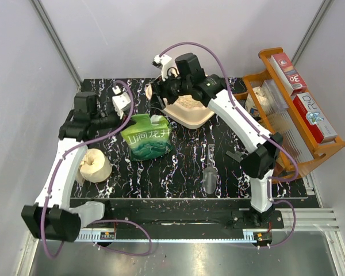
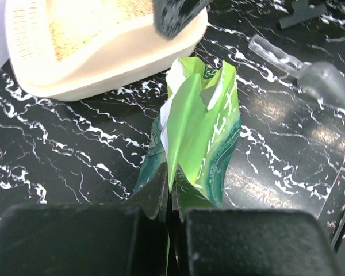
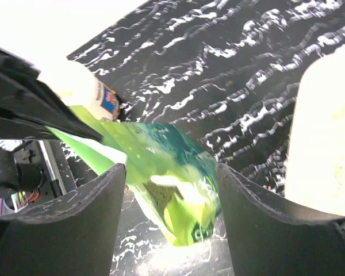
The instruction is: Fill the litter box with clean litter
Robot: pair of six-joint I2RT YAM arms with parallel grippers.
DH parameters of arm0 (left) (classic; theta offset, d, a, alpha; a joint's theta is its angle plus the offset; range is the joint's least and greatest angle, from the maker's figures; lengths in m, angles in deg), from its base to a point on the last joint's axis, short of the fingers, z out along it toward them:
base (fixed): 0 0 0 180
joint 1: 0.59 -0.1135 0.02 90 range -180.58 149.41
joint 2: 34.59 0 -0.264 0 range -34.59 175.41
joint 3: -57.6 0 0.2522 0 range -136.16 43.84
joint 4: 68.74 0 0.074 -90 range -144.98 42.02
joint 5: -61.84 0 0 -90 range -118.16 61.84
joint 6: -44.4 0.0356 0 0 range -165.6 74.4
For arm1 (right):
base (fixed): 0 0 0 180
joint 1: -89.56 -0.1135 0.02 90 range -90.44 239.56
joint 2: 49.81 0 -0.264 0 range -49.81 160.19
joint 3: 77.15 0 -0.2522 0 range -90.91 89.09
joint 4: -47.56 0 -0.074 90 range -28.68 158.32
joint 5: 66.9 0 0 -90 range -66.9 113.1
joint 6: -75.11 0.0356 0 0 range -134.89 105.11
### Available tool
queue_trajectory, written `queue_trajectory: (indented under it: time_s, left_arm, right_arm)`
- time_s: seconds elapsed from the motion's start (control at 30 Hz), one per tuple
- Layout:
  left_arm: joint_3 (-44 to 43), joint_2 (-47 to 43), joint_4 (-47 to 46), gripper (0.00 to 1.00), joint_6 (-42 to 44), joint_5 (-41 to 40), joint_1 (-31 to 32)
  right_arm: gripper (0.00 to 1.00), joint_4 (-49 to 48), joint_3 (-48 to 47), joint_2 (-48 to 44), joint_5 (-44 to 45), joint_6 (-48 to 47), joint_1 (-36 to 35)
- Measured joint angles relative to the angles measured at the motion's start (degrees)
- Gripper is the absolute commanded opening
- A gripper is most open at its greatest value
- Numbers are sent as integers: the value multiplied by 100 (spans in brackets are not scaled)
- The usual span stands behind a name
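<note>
The cream litter box [image 1: 190,118] sits at the back middle of the table, with pale clean litter [image 1: 187,102] inside; both also show in the left wrist view, the litter box [image 2: 103,63] holding litter [image 2: 86,23]. A green printed bag [image 1: 148,138] stands just left of the box. My left gripper [image 2: 171,198] is shut on the bag's [image 2: 201,126] thin near edge. My right gripper [image 3: 171,178] hangs open just behind the bag's [image 3: 172,184] top, its fingers apart from it. In the top view the right gripper [image 1: 158,103] is just behind the bag's top edge.
A clear plastic scoop [image 1: 209,172] lies right of the bag. A cream tape roll [image 1: 95,165] rests at the left by my left arm. An orange wooden rack [image 1: 293,109] with boxes stands along the right edge.
</note>
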Motion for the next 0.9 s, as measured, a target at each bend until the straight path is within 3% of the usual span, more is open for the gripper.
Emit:
queue_trajectory:
  time_s: [0.27, 0.5, 0.9]
  left_arm:
    - [1550, -1421, -1849, 0, -1871, -822, 44]
    - [1808, -1558, -2295, 0, -2573, -1137, 59]
    - [1897, -1565, -2579, 0, -3008, -1471, 138]
  right_arm:
    - [79, 953, 199, -190, 894, 306, 50]
    - [100, 1480, 232, 55, 931, 291, 28]
    - [100, 1993, -1274, 1309, 1368, 468, -275]
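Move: The right hand is open above the litter bag, whose top edge lies about 11 cm below it and 2 cm back. From the same hand, the litter box's middle is some 13 cm ahead, 11 cm right and 20 cm down, and the white roll 14 cm back and 23 cm left at about that depth. The left hand already pinches the bag's corner; the top edge is 9 cm to its right and 3 cm below. Opening wide, the right hand sinks about 10 cm towards the bag's top edge; left keeps its corner, turning counter-clockwise. ##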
